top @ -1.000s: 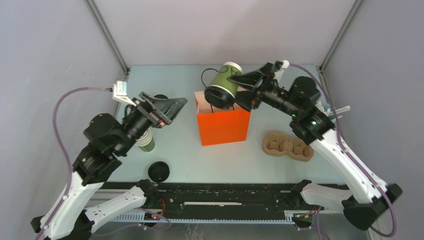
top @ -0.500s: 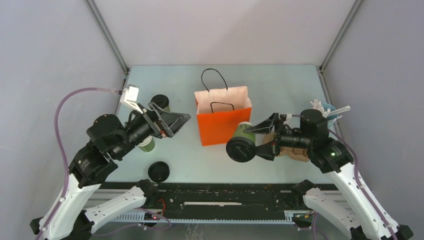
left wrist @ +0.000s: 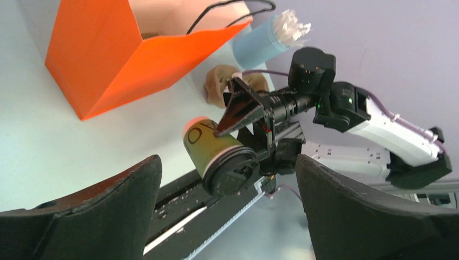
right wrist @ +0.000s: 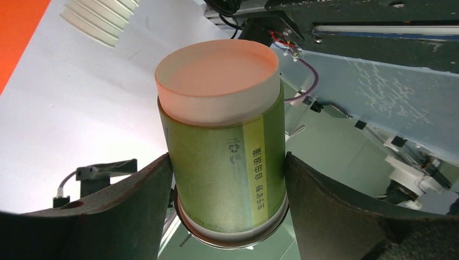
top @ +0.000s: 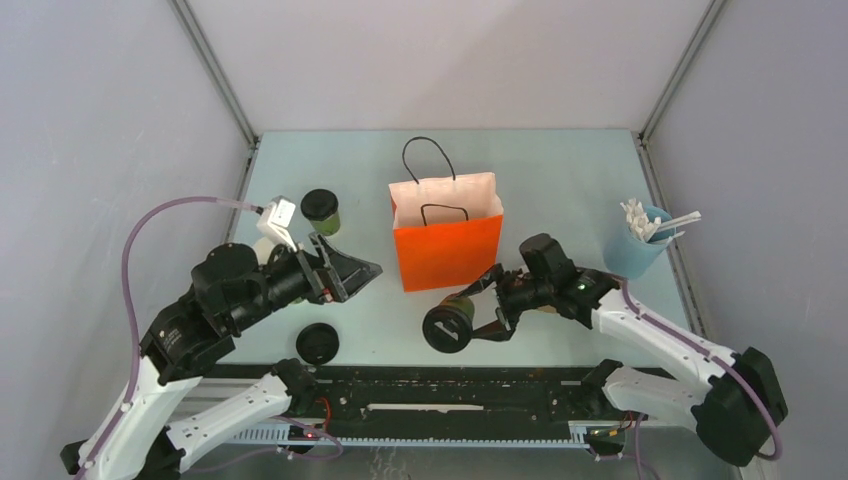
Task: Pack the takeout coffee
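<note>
My right gripper [top: 470, 310] [right wrist: 227, 162] is shut on a takeout coffee [top: 448, 320] [right wrist: 224, 157], an olive-green cup with a black lid. It holds the cup on its side in front of the orange paper bag [top: 447, 250] [left wrist: 119, 59], with the lid facing the near edge. The left wrist view shows this same cup [left wrist: 214, 154] between the right fingers. A second takeout coffee [top: 320, 209] stands upright at the back left. My left gripper [top: 365, 270] [left wrist: 227, 162] hangs open left of the bag and holds nothing.
A loose black lid [top: 318, 342] lies near the front edge. A blue cup of white stirrers [top: 638, 245] [left wrist: 262, 43] stands at the right. A brown pulp cup carrier [left wrist: 216, 86] sits behind the right arm. A stack of white cups [right wrist: 97, 21] lies on the table.
My right arm carried the coffee from above the bag down to the near side in front of it. My left arm drew back toward the front, uncovering the cup at the back left.
</note>
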### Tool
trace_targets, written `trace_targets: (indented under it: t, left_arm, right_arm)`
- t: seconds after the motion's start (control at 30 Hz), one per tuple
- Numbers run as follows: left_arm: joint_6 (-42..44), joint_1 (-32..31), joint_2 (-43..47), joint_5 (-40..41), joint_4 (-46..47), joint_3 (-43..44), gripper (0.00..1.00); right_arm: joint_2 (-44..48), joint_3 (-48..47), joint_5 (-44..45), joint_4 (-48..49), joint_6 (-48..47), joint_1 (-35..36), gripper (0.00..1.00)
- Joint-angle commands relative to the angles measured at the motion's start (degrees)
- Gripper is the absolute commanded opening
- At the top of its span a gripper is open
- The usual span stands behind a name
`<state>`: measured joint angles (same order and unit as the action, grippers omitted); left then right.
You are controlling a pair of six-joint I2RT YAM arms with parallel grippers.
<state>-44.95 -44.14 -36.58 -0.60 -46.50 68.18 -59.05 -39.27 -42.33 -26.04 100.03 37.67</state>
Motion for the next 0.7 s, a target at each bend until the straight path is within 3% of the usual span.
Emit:
trace_targets:
  t: [0.0, 0.33, 0.47, 0.67]
  left_arm:
    - [1.91, -0.37, -0.3, -5.11, -3.61, -1.46, 0.96]
    - [2.42, -4.22, 2.25, -9.93, -3.39, -10.62, 1.0]
    - [1.65, -10.23, 0.28, -2.66, -4.17, -9.5, 1.0]
    - [-0.55, -21.99, -14.9, 15.35, -13.63, 1.27, 1.0]
  right_arm:
    - [-3.72, 1.37, 2.22, 12.1, 8.01, 3.81, 0.8]
    - [-15.01, 4.38, 4.93, 29.91, 16.19, 9.15, 0.82]
    - [-17.66, 4.46, 7.44, 33.18, 18.83, 9.84, 0.82]
    - [-22.54, 4.46, 10.05, 41.33, 24.62, 12.25, 0.82]
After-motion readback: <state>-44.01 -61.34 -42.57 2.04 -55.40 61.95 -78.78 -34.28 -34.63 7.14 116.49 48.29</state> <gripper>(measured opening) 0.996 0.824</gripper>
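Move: The lidded cup, held in the right fingers with its lid facing up and towards the left arm, lies about 16 cm to the left hand's right, 2 cm back and some 16 cm below it. From the right hand, the open left gripper is roughly 18 cm to the left, 3 cm ahead and 16 cm up. The paper bag's middle stands about 14 cm ahead of the right hand, 3 cm left and 5 cm lower; a loose black lid lies 31 cm left of that hand, 3 cm back and 16 cm lower. The cup travels in the right hand's steady grip about 7 cm left towards the left gripper, sinking some 5 cm early on and edging slightly forward later. Meanwhile the left hand, fingers still wide open, comes down about 10 cm, back 5 and a little right towards the cup's lid, its wrist turning some 25 degrees, partly clockwise and partly tipping down. ##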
